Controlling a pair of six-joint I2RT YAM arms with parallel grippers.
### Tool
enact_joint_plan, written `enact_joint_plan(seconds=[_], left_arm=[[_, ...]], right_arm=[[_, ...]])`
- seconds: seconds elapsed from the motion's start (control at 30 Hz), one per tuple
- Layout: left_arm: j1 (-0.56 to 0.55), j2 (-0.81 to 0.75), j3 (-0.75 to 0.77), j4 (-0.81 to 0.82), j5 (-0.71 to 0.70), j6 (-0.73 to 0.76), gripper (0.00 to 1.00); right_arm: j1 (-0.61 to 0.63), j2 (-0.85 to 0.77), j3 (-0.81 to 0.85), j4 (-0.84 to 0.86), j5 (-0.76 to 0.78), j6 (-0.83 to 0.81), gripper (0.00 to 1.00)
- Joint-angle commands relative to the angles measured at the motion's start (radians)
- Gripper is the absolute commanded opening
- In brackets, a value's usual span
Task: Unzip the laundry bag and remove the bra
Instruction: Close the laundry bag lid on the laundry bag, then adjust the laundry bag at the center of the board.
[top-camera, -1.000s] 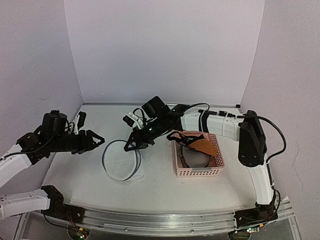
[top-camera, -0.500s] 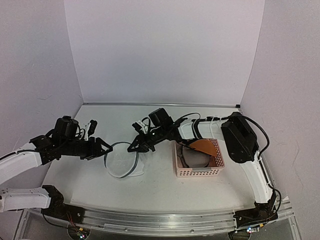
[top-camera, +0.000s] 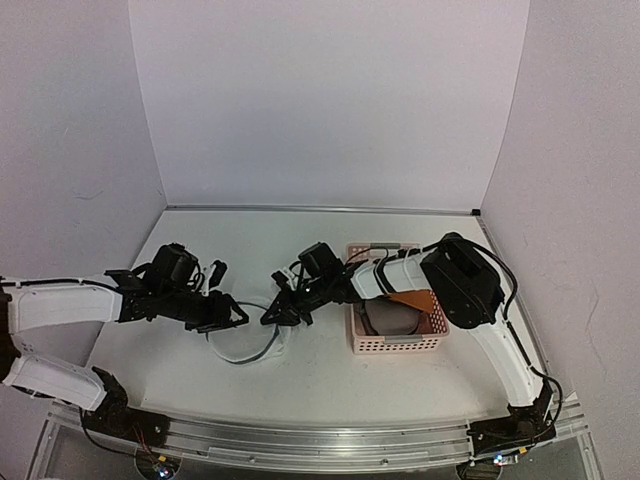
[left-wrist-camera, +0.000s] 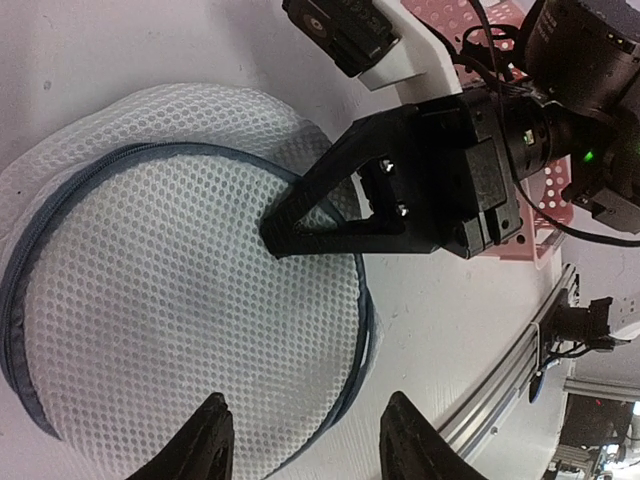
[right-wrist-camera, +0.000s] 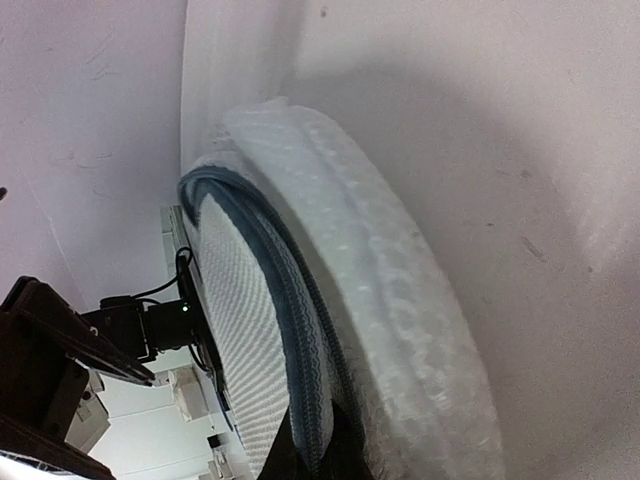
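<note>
The laundry bag (top-camera: 242, 345) lies collapsed to a flat white mesh disc (left-wrist-camera: 180, 300) with a dark zipper rim (right-wrist-camera: 300, 340). My right gripper (top-camera: 271, 314) is shut on that rim at the bag's right edge, and its black fingers (left-wrist-camera: 300, 225) rest on the mesh. In the right wrist view, this gripper (right-wrist-camera: 318, 458) pinches the zipper band. My left gripper (top-camera: 236, 318) hovers open over the bag's left edge, touching nothing. The bra (top-camera: 413, 298), orange-brown with black straps, lies in the pink basket (top-camera: 400, 346).
The pink perforated basket stands right of the bag, under the right forearm (top-camera: 385, 275); part of it shows in the left wrist view (left-wrist-camera: 545, 205). An aluminium rail (top-camera: 320, 440) runs along the table's near edge. White walls close in the back and sides.
My left arm has swung right and now reaches over the bag. The right gripper has come down and nearer with the rim, and the bag lies flatter. The right forearm now covers part of the basket.
</note>
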Motion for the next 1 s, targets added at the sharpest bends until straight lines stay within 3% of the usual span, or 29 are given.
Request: enact_joint_plan(seconds=[0.0, 0.33, 0.73, 0.97], left_arm=[[-0.027, 0.108, 0.089, 0.092, -0.035, 0.032, 0.5], [-0.079, 0.348, 0.148, 0.106, -0.122, 0.032, 0.42], [-0.09, 0.559, 0.116, 0.115, -0.168, 0.011, 0.14], [-0.094, 0.563, 0.064, 0.117, -0.195, -0.012, 0.09]], right_arm=[[0.004, 0.016, -0.042, 0.104, 0.014, 0.058, 0.0], [0.018, -0.025, -0.152, 0.196, 0.051, 0.102, 0.01], [0.019, -0.114, -0.184, 0.188, 0.092, 0.063, 0.17], [0.019, -0.194, -0.178, 0.087, 0.169, -0.019, 0.28]])
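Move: The laundry bag lid's middle lies some 9 cm below my left hand, about 3 cm ahead and 2 cm to its right; the bag's body is beneath it, roughly 4 cm ahead and 4 cm to the right of that hand. My right fingers are already shut on the lid's right rim, with the lid's middle about 5 cm to their left and 2 cm back. The basket is some 25 cm to the right of my right hand and 6 cm farther out. I bring my left hand down about 9 cm onto the lid's mesh just left of my right fingers, drifting some 4 cm right and 3 cm forward, and close the half-open fingers there almost fully, with a slight roll. My right hand, still gripping the rim, first presses down 2 to 3 cm towards the bag, then loosens its fingers and starts to rise with the rim between them. ##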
